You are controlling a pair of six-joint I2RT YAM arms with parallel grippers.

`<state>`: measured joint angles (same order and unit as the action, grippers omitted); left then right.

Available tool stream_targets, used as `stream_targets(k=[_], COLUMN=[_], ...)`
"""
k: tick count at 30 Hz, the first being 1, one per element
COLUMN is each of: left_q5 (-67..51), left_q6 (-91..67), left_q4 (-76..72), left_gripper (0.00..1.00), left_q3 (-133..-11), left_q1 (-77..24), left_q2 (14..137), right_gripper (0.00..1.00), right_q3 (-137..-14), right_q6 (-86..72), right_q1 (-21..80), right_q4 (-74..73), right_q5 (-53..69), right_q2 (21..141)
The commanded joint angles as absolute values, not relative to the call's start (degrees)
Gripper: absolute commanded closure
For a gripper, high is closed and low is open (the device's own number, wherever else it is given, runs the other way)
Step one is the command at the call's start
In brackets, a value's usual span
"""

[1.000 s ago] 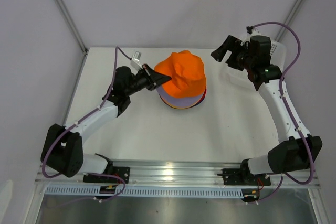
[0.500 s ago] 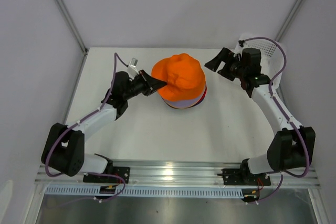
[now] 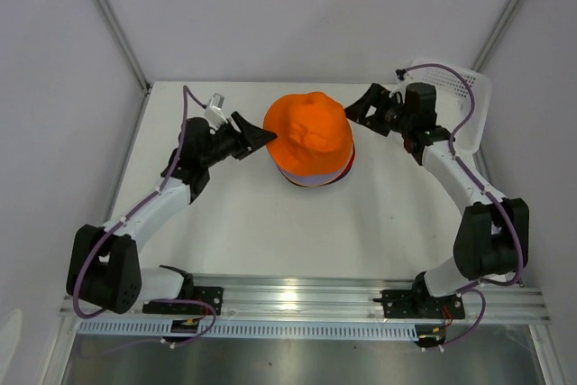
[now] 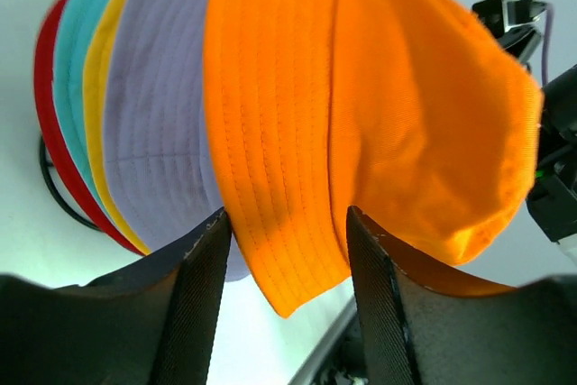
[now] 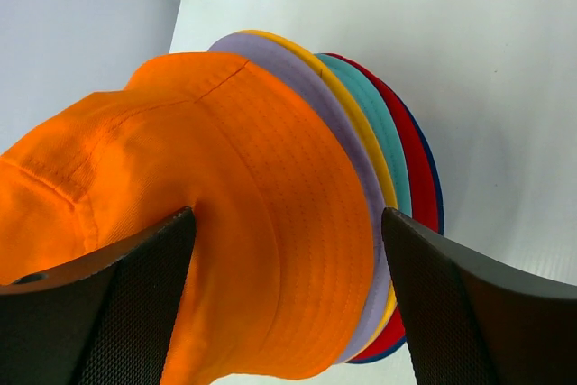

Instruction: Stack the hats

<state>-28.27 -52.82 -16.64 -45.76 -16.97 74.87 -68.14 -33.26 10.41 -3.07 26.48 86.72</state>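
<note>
The hats sit in one stack at the table's middle, with the orange hat (image 3: pixel 309 131) on top. Below it show the lavender brim (image 4: pixel 153 114), yellow brim (image 4: pixel 95 105), teal brim (image 4: pixel 72 60), red brim (image 4: pixel 43 69) and a navy edge (image 5: pixel 439 196). My left gripper (image 3: pixel 257 130) is at the stack's left side, open. A corner of the orange brim (image 4: pixel 288 250) hangs loose between its fingers, with a gap on each side. My right gripper (image 3: pixel 361 110) is at the stack's right side, open wide, its fingers straddling the orange hat (image 5: pixel 270 250) without touching it.
A white lattice basket (image 3: pixel 469 101) stands tilted at the back right, behind the right arm. A thin black wire frame (image 4: pixel 54 196) shows under the stack's bottom brim. Grey walls close in the table at the back and sides.
My left gripper has opened and let go of the orange brim, drawing back a little to the left. The right arm has swung left up to the stack.
</note>
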Motion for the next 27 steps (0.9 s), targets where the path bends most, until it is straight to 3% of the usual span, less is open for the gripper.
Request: stream_targets(k=[1,5,10,11,12,14,17,27], left_q5=[-24.0,-24.2,-28.6,-28.6,-28.0,-24.0,-20.0,-23.4], left_q6=[-48.3,-48.4,-52.3,-52.8,-53.4,-53.8,-55.4,-53.9], left_q4=[-14.9,-16.1,-21.8,-22.4,-22.1,-19.5,-18.8,-15.7], left_gripper=[0.43,0.48,0.61,0.65,0.82,0.99,0.99,0.99], left_q3=[-49.5,-51.7,-53.6,-53.5,-53.5,-53.2,-51.1,-53.0], left_q1=[-16.2,-15.6,-15.6,-15.6,-15.6,-15.6,-15.3,-14.9], left_q2=[72.2,75.4,80.2,80.8,81.0,81.4,82.0,90.7], right_gripper=[0.14,0.14,0.15,0.14,0.15,0.15,0.16,0.18], right_q3=[-68.5,-68.0,-68.0,-68.2,-68.2,-68.1,-67.6,-64.3], right_q6=[-34.2,-34.6,-35.4,-35.3,-35.3,-35.4,-35.9,-39.9], right_q1=[10.5,10.6,10.6,10.7,10.7,10.7,10.7,10.7], right_q4=[2.2,3.2,4.3,4.4,4.4,4.3,4.6,9.5], right_q5=[27.3,27.3,28.4,28.5,28.4,28.4,28.7,33.7], right_q2=[87.7,88.5,89.6,89.7,89.9,90.4,90.9,90.4])
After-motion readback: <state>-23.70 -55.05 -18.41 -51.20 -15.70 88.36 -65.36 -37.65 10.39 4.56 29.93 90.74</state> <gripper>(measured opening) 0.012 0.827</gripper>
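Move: The orange hat, tipped on top of the stack, has its middle about 11 cm to the left hand's right, 1 cm nearer the base and 2 cm higher; from the right hand it is some 12 cm left and 7 cm back, about level. The lilac hat beneath it sits about 5 cm right and 9 cm back from the right hand's far side, that is 12 cm left of that hand, 9 cm back and 5 cm lower. The white basket is roughly 23 cm to the right hand's right, 3 cm ahead and 17 cm below. The orange hat's left brim, between the left hand's half-open fingers, is pinched shut as that hand travels forward about 5 cm, first rising 2 cm, then, once closed, dropping nearly 7 cm and tipping slightly down. The right hand, its fingers still wide open around the other side of the brim, eases down some 2 cm. ##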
